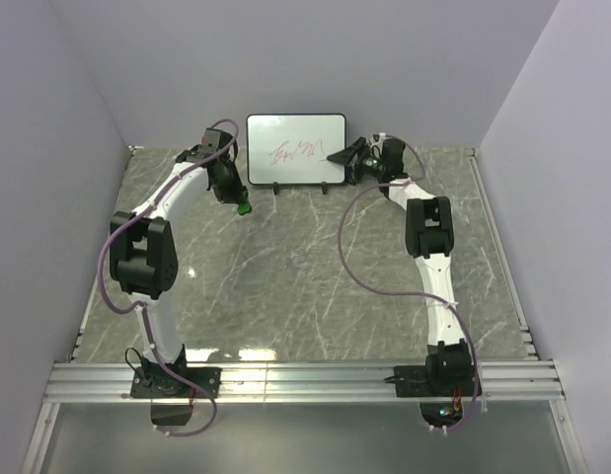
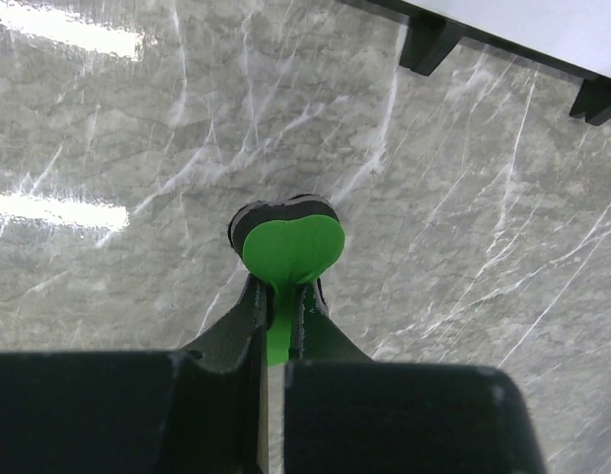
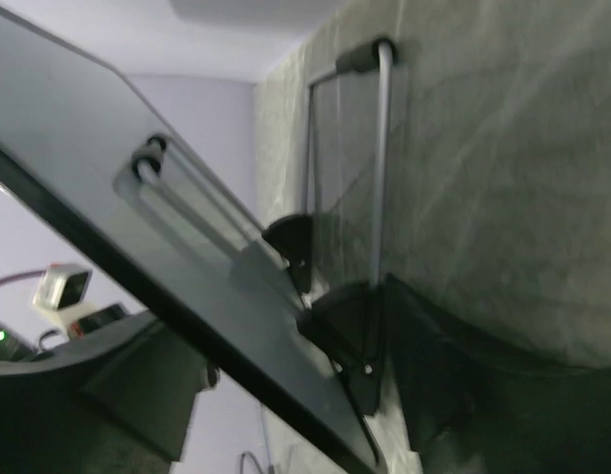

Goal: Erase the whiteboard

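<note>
The whiteboard (image 1: 296, 148) stands upright at the back of the table, with red scribbles on its face. My left gripper (image 1: 243, 207) hovers by its lower left corner, shut on a green eraser (image 2: 290, 247) that sticks out past the fingertips. The board's bottom edge (image 2: 542, 25) and black feet (image 2: 423, 44) show ahead of it. My right gripper (image 1: 342, 156) is at the board's right edge, open, with one finger on each side of it. The right wrist view shows the board's grey back (image 3: 137, 227) and wire stand (image 3: 382, 158); a gap shows between the front finger and the frame.
Grey marble tabletop (image 1: 285, 276), walled by pale panels at the back and sides. An aluminium rail (image 1: 305, 380) at the near edge carries both arm bases. Purple cables loop beside each arm.
</note>
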You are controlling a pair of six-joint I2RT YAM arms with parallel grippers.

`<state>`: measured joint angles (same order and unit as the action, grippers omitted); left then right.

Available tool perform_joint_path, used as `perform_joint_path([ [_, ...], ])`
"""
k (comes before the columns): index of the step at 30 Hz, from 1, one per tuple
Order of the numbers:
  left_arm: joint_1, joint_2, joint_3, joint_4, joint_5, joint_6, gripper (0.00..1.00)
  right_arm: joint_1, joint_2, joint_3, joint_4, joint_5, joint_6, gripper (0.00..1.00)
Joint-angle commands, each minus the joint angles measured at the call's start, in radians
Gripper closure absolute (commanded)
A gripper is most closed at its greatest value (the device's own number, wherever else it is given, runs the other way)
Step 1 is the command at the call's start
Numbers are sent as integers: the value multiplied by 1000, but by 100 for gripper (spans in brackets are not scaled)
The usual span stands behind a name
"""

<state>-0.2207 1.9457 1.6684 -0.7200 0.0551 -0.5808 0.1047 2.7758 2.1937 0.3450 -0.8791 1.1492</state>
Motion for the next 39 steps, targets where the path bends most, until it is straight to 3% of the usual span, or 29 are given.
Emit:
perform_joint_path([
  [1,6,-62,-21,22,-1,32,100,-7,-120,-58,25,-24,-43,27],
  [10,14,-97,-102,74,20,50,100,9,-243,-256,16,-9,-127,49],
  [21,23,-134,-171,117,42,91,100,29,-380,-471,-50,31,-265,65],
  [27,21,-148,-214,149,58,93,100,56,-453,-569,-116,48,-382,89],
  [30,23,-146,-226,165,75,87,100,70,-504,-633,-168,75,-451,96],
  [39,23,-143,-240,200,72,84,100,131,-668,-818,-268,134,-611,100],
])
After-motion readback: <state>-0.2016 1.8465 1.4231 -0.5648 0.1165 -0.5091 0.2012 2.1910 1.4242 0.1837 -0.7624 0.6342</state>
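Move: The whiteboard's middle is some 11 cm left of the right hand, about 2 cm farther out and 2 cm higher; its right edge already lies between that hand's open fingers. The stand's right foot is roughly 4 cm left, 5 cm back and 6 cm below the hand. The eraser, held in the left hand, sits about 24 cm left, 17 cm back and 3 cm above the right hand. From the left hand, the board's middle is around 17 cm ahead, 14 cm right and 4 cm down. Back towards the robot, nearly level, the right hand draws the whiteboard's right edge some 14 cm, its fingers closing around that edge near the lower corner from wide to about a quarter open, while the wrist rolls roughly 20 degrees so the fingers dip. The left hand keeps hold of the eraser and eases back and down about 3 cm each way. ##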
